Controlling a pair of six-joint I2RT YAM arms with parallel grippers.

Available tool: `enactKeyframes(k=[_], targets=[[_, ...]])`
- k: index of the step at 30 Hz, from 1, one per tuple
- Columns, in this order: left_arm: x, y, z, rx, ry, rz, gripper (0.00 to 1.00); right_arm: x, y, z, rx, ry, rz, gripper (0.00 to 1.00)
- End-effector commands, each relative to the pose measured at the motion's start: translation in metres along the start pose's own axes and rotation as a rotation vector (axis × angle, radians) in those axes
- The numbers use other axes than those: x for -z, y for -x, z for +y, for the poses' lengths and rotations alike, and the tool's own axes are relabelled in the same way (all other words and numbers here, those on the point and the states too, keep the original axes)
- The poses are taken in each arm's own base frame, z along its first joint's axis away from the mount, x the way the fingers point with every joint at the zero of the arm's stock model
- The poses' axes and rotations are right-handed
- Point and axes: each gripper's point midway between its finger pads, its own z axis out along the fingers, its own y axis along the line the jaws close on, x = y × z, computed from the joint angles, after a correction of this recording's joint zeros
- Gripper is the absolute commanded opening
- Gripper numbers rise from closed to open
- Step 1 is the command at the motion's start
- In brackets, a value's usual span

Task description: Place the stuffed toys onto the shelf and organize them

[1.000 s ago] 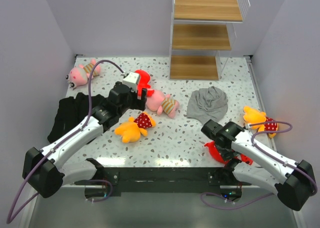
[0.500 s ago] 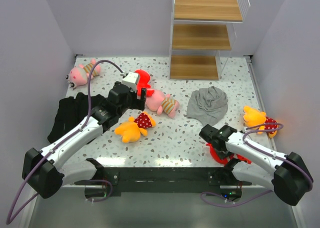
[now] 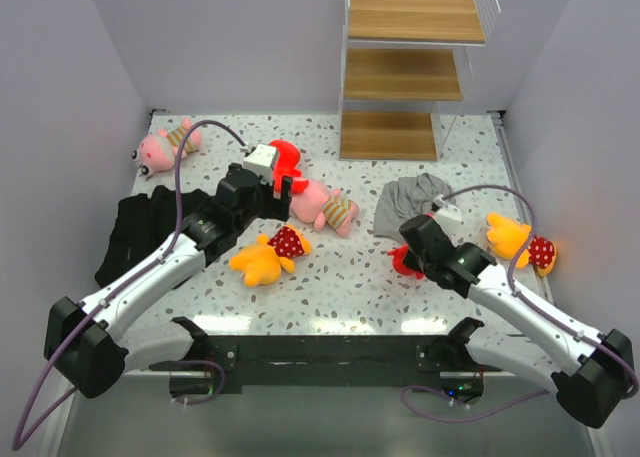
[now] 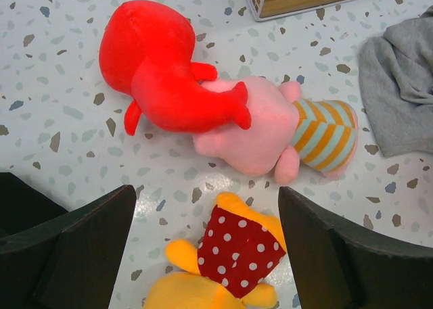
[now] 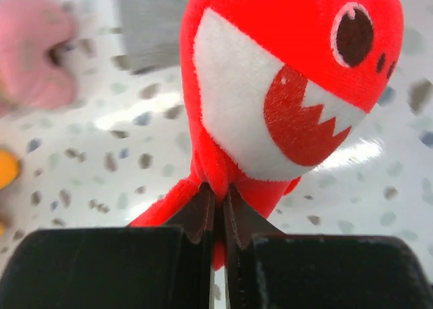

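Observation:
My right gripper is shut on a fold at the lower body of a red-and-white stuffed toy, held just above the table in front of the grey cloth. My left gripper hangs open above a yellow toy with a red dotted top. Beyond it, a red toy leans on a pink striped toy. Another pink toy lies far left. A second yellow toy lies right. The shelf stands at the back, its boards bare.
A grey cloth lies crumpled in front of the shelf, just behind my right gripper. A black cloth lies under my left arm on the left. White walls close in both sides of the table.
My right gripper has shut on the red-and-white toy near the front edge, lifted it and carried it back and left toward the grey cloth. The left arm has not moved.

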Motion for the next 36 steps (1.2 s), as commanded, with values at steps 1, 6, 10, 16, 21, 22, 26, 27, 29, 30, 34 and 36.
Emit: enactKeyframes(k=[1,6,10,16,21,22,26,27,29,30,34,36], targets=[[0.009,0.033,0.003,0.012,0.015,-0.093,0.91,0.013,0.007,0.087,0.442,0.373,0.069,0.00],[0.009,0.032,0.007,0.014,0.036,-0.093,0.91,0.000,-0.043,0.099,0.741,0.371,0.234,0.00],[0.009,0.033,0.007,0.015,0.037,-0.096,0.91,-0.002,-0.077,0.105,0.909,0.317,0.270,0.06],[0.009,0.033,0.006,0.013,0.033,-0.097,0.91,0.007,-0.100,0.107,0.908,0.253,0.264,0.42],[0.008,0.032,0.006,0.003,0.033,-0.094,0.91,0.028,-0.091,0.112,0.686,0.334,0.220,0.54],[0.008,0.032,0.006,0.004,0.035,-0.096,0.91,0.031,-0.092,0.112,0.617,0.348,0.229,0.55],[0.008,0.030,0.007,0.003,0.040,-0.089,0.91,0.036,-0.094,0.100,0.458,0.401,0.201,0.60],[0.008,0.031,0.008,0.003,0.042,-0.092,0.91,0.029,-0.100,0.091,0.437,0.400,0.198,0.60],[0.009,0.032,0.007,0.002,0.038,-0.096,0.91,0.034,-0.097,0.090,0.349,0.437,0.177,0.61],[0.009,0.033,0.007,0.004,0.036,-0.097,0.91,0.030,-0.102,0.086,0.334,0.448,0.178,0.61],[0.010,0.032,0.007,0.006,0.037,-0.099,0.91,0.025,-0.104,0.085,0.273,0.456,0.176,0.62],[0.009,0.033,0.007,0.005,0.035,-0.102,0.91,0.022,-0.104,0.087,0.263,0.461,0.164,0.63]])
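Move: Some 14 cm to the right hand's left, about level with it and 8 cm lower, is the bare table spot for the red shark toy it already holds. Beyond lie the striped pink pig, roughly 22 cm left and 16 cm ahead of the hand, and the grey cloth, 14 cm straight ahead; the yellow toy sits about 36 cm left and 4 cm ahead. From the left hand that spot is around 12 cm back, 19 cm right and 18 cm down. Swinging the pinched shark about 14 cm left, towards the yellow toy, the right hand then sinks and draws back a little, turning some 50 degrees counter-clockwise. Its fingers open past half and let go of the toy; the hand lifts some 5 cm, then eases back, right and down near the tail, the wrist partly unwinding. ##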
